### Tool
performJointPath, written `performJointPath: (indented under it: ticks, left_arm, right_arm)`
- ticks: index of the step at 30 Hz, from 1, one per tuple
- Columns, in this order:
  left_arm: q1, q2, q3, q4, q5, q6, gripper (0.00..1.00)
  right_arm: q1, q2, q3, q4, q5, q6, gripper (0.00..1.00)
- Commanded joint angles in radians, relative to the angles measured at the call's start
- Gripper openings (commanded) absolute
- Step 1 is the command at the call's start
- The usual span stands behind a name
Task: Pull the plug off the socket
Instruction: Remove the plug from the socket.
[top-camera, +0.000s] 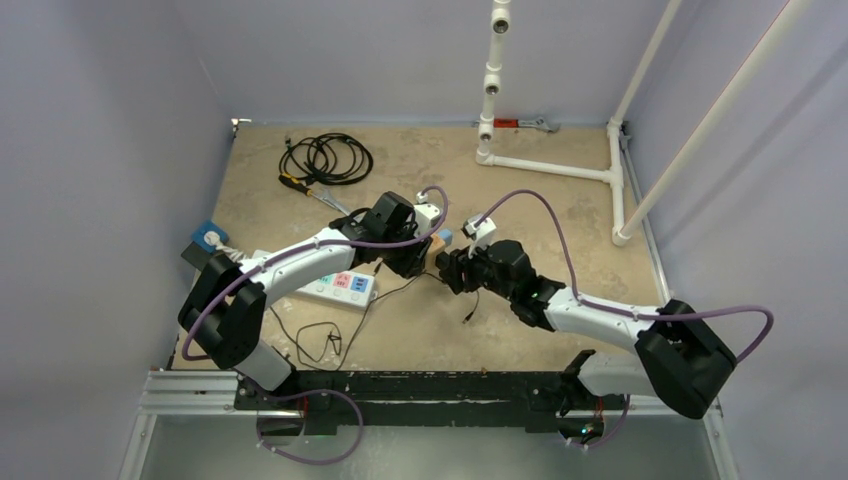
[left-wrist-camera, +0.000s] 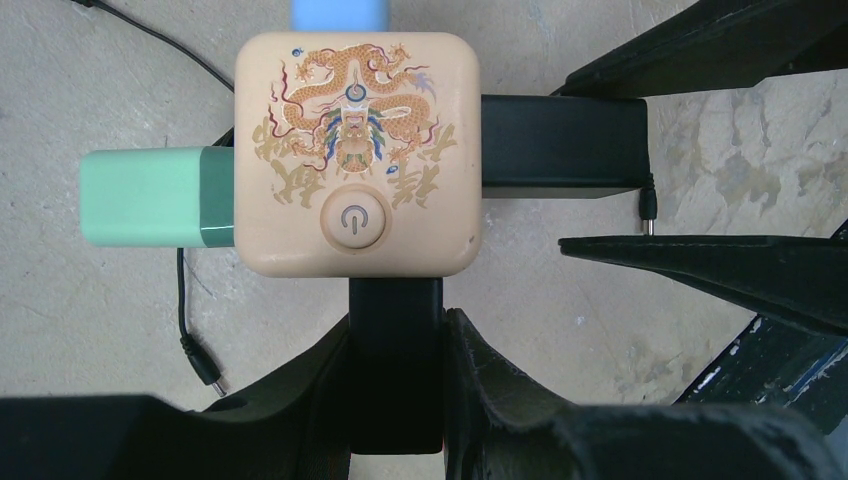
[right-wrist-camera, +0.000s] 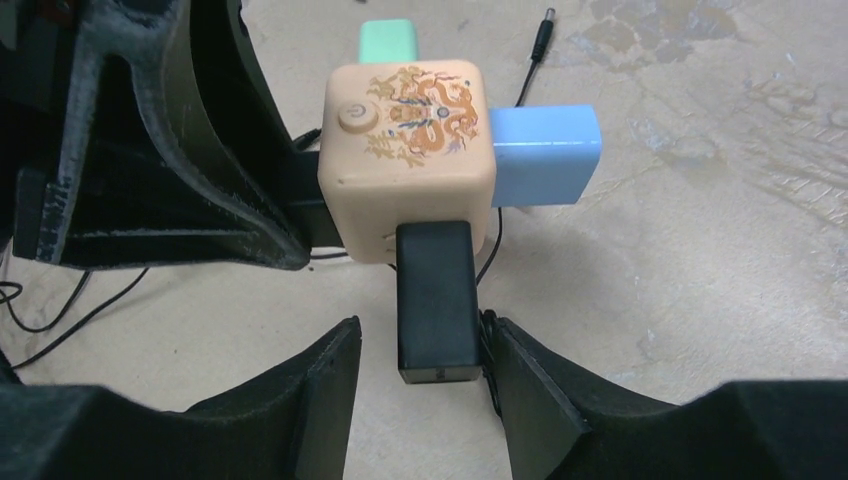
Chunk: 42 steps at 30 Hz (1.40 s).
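The socket (left-wrist-camera: 356, 150) is a beige cube with a dragon print and a power button, held just above the table. Four plugs stick out of its sides: a green one (left-wrist-camera: 150, 195), a blue one (right-wrist-camera: 545, 155) and two black ones. My left gripper (left-wrist-camera: 395, 400) is shut on one black plug (left-wrist-camera: 395, 340). My right gripper (right-wrist-camera: 425, 370) straddles the other black plug (right-wrist-camera: 436, 300). Its right finger touches the plug, while a gap remains at the left finger, so it is open. In the top view both grippers meet at the cube (top-camera: 437, 245).
A white power strip (top-camera: 335, 288) lies under the left arm, with thin black cables trailing around it. A coiled black cable (top-camera: 325, 157) and a screwdriver (top-camera: 310, 190) lie at the back left. A white pipe frame (top-camera: 550, 165) stands at the back right.
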Motion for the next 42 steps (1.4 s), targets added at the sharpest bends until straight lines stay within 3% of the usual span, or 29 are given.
performJointPath:
  ticks: [1,8,14,17,19,23,24,28,30,33,36,42]
  left_arm:
    - [0.004,-0.033,0.042,0.047,0.034,0.025,0.00]
    - [0.003,-0.032,0.042,0.050,0.050,0.023,0.00]
    - [0.003,-0.036,0.040,0.055,0.060,0.023,0.00]
    - [0.003,-0.044,0.033,0.058,0.068,0.020,0.00]
    - [0.003,-0.052,0.027,0.066,0.070,0.016,0.00]
    - [0.004,-0.051,0.030,0.068,0.065,0.012,0.00]
    - [0.004,-0.052,0.032,0.065,0.050,0.011,0.07]
    - [0.003,-0.097,0.026,0.069,-0.047,0.020,0.53]
    - [0.003,-0.132,0.012,0.085,-0.084,0.029,0.65]
    - [0.004,-0.168,0.011,0.102,-0.101,0.026,0.72]
    - [0.003,-0.176,0.053,0.097,-0.101,-0.068,0.72]
    - [-0.026,-0.239,-0.067,0.322,-0.149,-0.193,0.73]
  right_arm:
    - [0.017,0.007,0.050,0.063,0.069,-0.017,0.53]
    - [0.027,0.030,0.062,0.061,0.084,-0.026,0.43]
    - [0.030,0.052,0.065,0.060,0.096,-0.027,0.48]
    - [0.033,0.068,0.072,0.061,0.097,-0.026,0.45]
    - [0.035,0.071,0.073,0.066,0.094,-0.025,0.36]
    - [0.038,0.051,0.055,0.089,0.097,-0.018,0.05]
    - [0.038,0.041,0.050,0.094,0.100,-0.018,0.00]
    - [0.039,0.015,0.043,0.088,0.121,-0.022,0.00]
    - [0.040,0.005,0.043,0.080,0.123,-0.024,0.00]
    - [0.040,-0.011,0.042,0.068,0.123,-0.024,0.00]
    - [0.040,-0.031,0.039,0.061,0.123,-0.027,0.00]
    - [0.040,-0.082,0.028,0.049,0.110,-0.027,0.00]
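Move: The left hand still grips one black plug of the beige socket cube, whose middle is about 4 cm ahead and 5 cm right of it, roughly level; the green plug sits about 8 cm ahead and 2 cm right of that hand. The right hand's open fingers straddle the other black plug, its middle some 2 cm ahead and 1 cm left; from there the cube lies about 6 cm ahead and 4 cm left, the blue plug about 9 cm straight ahead. The right fingers pinch the black plug on their side after easing about 1 cm forward onto it, and keep that grip, rising about a centimetre at the end. Once they have it, the left fingers open, let go of their own black plug and the left hand lifts quickly off the cube, about 8 cm up and 2 to 3 cm forward, fingers tipping up some 10 degrees. ##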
